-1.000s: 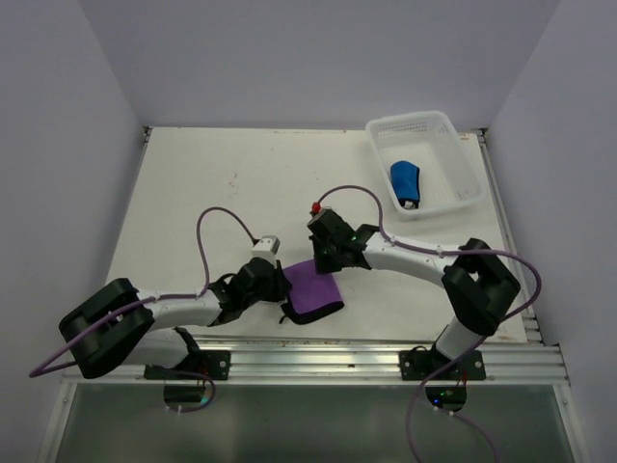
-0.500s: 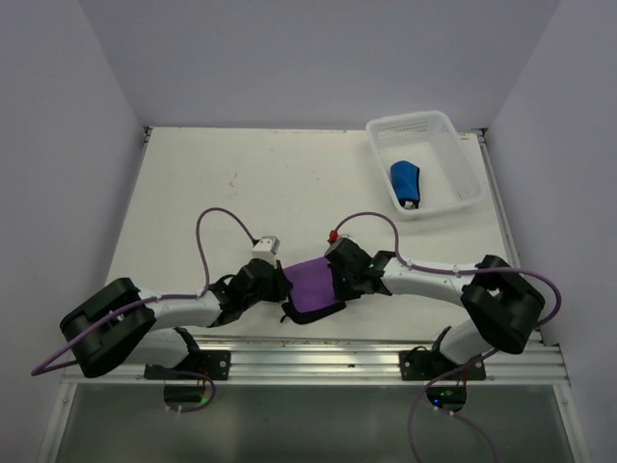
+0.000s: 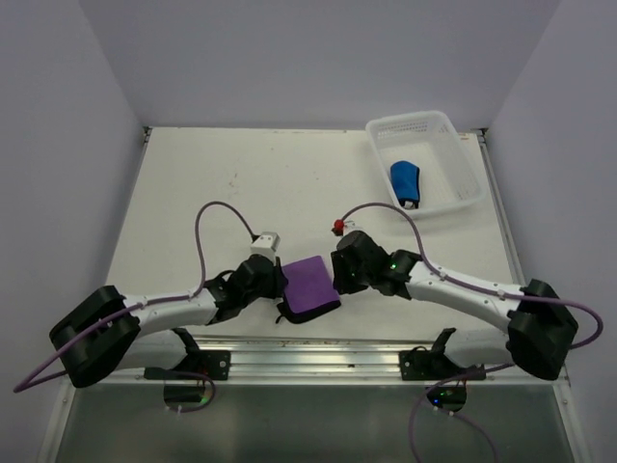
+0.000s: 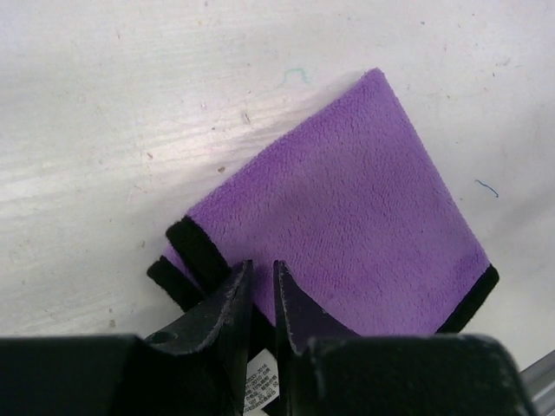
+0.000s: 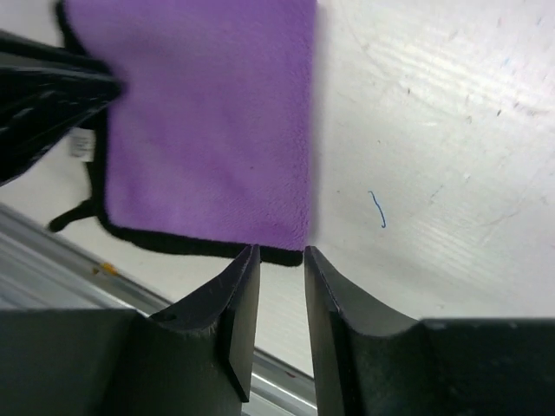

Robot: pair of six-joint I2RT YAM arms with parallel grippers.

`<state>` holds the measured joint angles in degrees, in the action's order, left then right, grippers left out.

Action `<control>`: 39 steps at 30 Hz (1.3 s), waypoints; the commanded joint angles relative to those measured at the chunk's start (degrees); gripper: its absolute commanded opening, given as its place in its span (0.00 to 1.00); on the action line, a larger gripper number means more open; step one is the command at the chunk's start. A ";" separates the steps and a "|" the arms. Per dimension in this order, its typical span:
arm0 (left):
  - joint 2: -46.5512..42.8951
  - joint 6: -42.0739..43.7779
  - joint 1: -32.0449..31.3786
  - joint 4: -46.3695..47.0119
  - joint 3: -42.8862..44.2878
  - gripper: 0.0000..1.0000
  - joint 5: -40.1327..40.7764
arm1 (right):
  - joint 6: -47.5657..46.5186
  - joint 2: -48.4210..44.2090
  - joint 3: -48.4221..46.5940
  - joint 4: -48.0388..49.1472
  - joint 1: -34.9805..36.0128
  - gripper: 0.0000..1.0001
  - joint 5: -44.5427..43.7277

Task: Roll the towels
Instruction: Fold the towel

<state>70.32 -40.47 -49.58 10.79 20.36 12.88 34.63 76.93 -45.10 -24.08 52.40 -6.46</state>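
The purple towel (image 3: 310,283) lies folded flat near the table's front edge, its dark hem along the near side. My left gripper (image 3: 281,292) sits at its left edge. In the left wrist view the jaws (image 4: 257,267) stand nearly together, just opened over the hem of the purple towel (image 4: 347,208) by its label. My right gripper (image 3: 336,278) is at the towel's right side. Its jaws (image 5: 281,251) are open with only table between them, the tips just short of the hem at the corner of the purple towel (image 5: 208,121). The blue towel (image 3: 406,182) lies rolled in the basket.
The white perforated basket (image 3: 453,130) stands at the back right corner. A metal rail (image 3: 318,362) runs along the near table edge, close under the towel. Purple cables loop up over both arms. The left gripper's body (image 5: 48,95) intrudes at the left of the right wrist view.
My right gripper moved closed along the towel toward the front and opened, then slid to the towel's right side. The towel now lies folded flatter. The left gripper barely moved.
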 commanded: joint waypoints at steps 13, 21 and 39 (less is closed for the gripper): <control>-11.87 13.84 -0.43 -1.04 5.32 0.39 -1.72 | -33.01 -22.51 16.33 19.57 16.93 0.42 -11.63; -15.30 10.76 -1.92 -0.07 -1.37 0.43 -3.57 | -52.55 -20.34 22.52 33.56 29.59 0.50 -17.88; 1.92 12.35 -2.80 9.69 0.20 0.44 -12.36 | -66.89 4.45 11.79 33.04 33.82 0.57 -21.58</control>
<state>70.59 -28.29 -52.14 16.88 18.55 1.39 -29.45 79.55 -30.92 8.29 85.97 -27.42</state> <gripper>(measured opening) 0.434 0.572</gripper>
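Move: From the right hand, the near black edge of the folded purple towel lies about 6 cm back, 6 cm left and 5 below; the towel's middle is 1 back and 6 left. The dark loop at its near-left corner sits some 8 cm back and 13 left. The left hand hovers just over the towel's left edge, with the middle about 5 cm to its right and 1 back. Swinging round to the near side of the purple towel, the right hand first rises some 6 cm, then sweeps back and down, and last left above the near black edge, rolling over 80 degrees counter-clockwise as its fingers open wider. The left hand lifts 9 cm, comes down again about 3 cm farther back and right over the towel's left edge, turning a little clockwise and opening. ##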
